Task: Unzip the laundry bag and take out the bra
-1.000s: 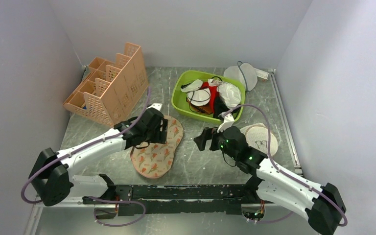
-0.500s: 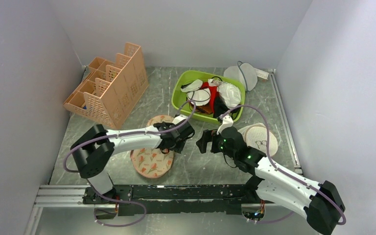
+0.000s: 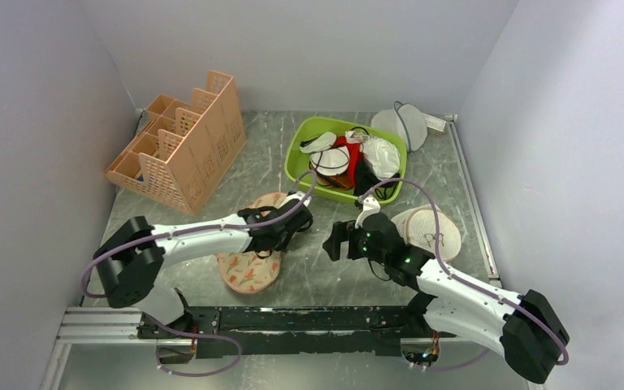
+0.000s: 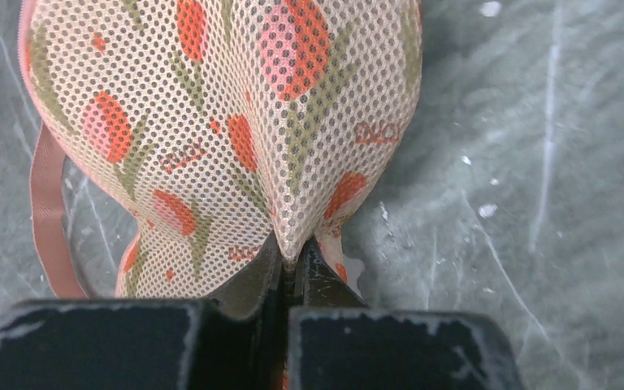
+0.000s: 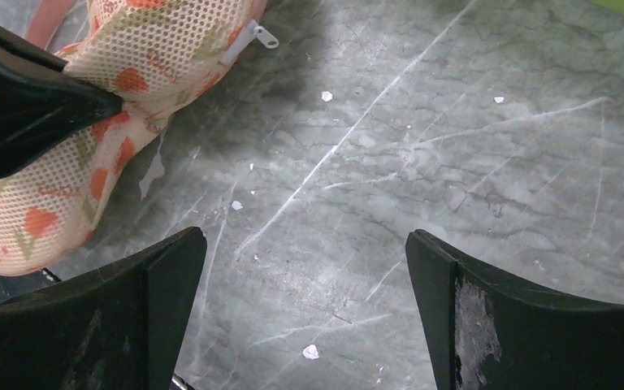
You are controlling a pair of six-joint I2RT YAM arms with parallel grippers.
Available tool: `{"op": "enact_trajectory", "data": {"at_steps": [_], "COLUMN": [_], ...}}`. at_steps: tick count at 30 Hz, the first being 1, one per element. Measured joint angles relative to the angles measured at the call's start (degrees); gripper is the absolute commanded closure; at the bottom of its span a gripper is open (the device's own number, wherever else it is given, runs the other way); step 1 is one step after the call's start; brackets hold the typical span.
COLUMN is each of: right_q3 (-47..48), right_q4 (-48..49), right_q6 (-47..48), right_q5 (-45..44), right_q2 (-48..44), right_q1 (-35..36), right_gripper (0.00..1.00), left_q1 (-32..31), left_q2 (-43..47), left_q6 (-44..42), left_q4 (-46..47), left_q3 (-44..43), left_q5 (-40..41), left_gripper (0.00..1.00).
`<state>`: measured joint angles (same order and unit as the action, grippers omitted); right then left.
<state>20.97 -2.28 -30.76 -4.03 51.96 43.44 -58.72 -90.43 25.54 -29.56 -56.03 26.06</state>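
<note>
The laundry bag (image 3: 252, 264), beige mesh with a red-and-green print and pink trim, lies on the table left of centre. My left gripper (image 3: 291, 230) is shut on a pinched fold of the bag's mesh (image 4: 292, 236); the bag (image 4: 211, 122) bulges up ahead of the jaws. The bag's white zip pull (image 5: 248, 41) shows in the right wrist view at the bag's (image 5: 106, 106) right end. My right gripper (image 3: 337, 236) is open and empty, just right of the bag, over bare table (image 5: 309, 244). The bra is not in view as a separate thing.
A green tub (image 3: 302, 150) of mixed garments stands behind the grippers. A round beige mesh disc (image 3: 431, 231) lies right of my right arm. A round white mesh pouch (image 3: 398, 126) leans at the back right. A peach organiser (image 3: 183, 142) stands at the back left.
My left gripper swung right across the bag to its right edge, shut on its mesh and drew back slightly. The bag bunched and shifted. My right gripper edged a little left.
</note>
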Motion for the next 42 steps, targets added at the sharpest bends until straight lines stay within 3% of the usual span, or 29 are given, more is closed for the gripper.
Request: {"op": "enact_trajectory", "data": {"at_steps": [3, 14, 18, 21, 30, 42], "right_q3": [-0.8, -5.9, -5.5, -5.5, -6.9, -7.2], "right_q4": [2.5, 22.9, 27.7, 30.4, 40.6, 47.2], "right_q6": [1.3, 10.0, 13.3, 15.5, 22.7, 24.8], "right_q5": [1.6, 12.3, 14.3, 15.1, 19.2, 22.9], "right_q2": [0.8, 6.8, 10.3, 12.2, 16.2, 23.1], "right_q1": [-0.2, -3.8, -4.2, -5.2, -6.3, -6.5], "right_gripper": [0.13, 0.26, 0.36, 0.53, 0.51, 0.62], "left_q1": [0.0, -0.1, -0.5, -0.9, -2.1, -2.7], "left_q2": [4.1, 10.9, 12.2, 12.5, 12.6, 13.2], "left_q6": [-3.1, -8.9, -9.1, -9.1, -9.1, -9.1], "left_q4": [2.4, 6.8, 7.2, 7.2, 7.4, 7.5], "left_q3": [2.5, 6.3, 7.1, 7.3, 7.7, 8.1], "left_q5": [-3.2, -10.5, -11.2, -11.2, -11.1, -10.8], "left_gripper": [0.93, 0.93, 0.93, 0.93, 0.93, 0.93]}}
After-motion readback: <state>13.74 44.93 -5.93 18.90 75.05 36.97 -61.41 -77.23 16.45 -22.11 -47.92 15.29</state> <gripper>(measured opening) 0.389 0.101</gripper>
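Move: The pull on the tulip laundry bag's zipper lies about 8 cm ahead of the open right hand, 8 cm to its left and some 4 cm lower. From that hand, the green basket's middle stands roughly 21 cm ahead and 3 cm to the right, and a white mesh bag lies about 2 cm ahead and 23 cm to the right. The left hand already pinches the bag's waist; from it the pull is some 7 cm ahead and 5 cm to the right. Still pinching the bag's waist, the left hand draws it back and up about 3 cm each, drifting right and turning some 15 degrees clockwise, which offers the zipper end to the right hand. The right hand heads left and forward to the pull, about 5 cm and 3 cm, raising its fingertips, turning counter-clockwise and narrowing its fingers by over half without shutting them. ##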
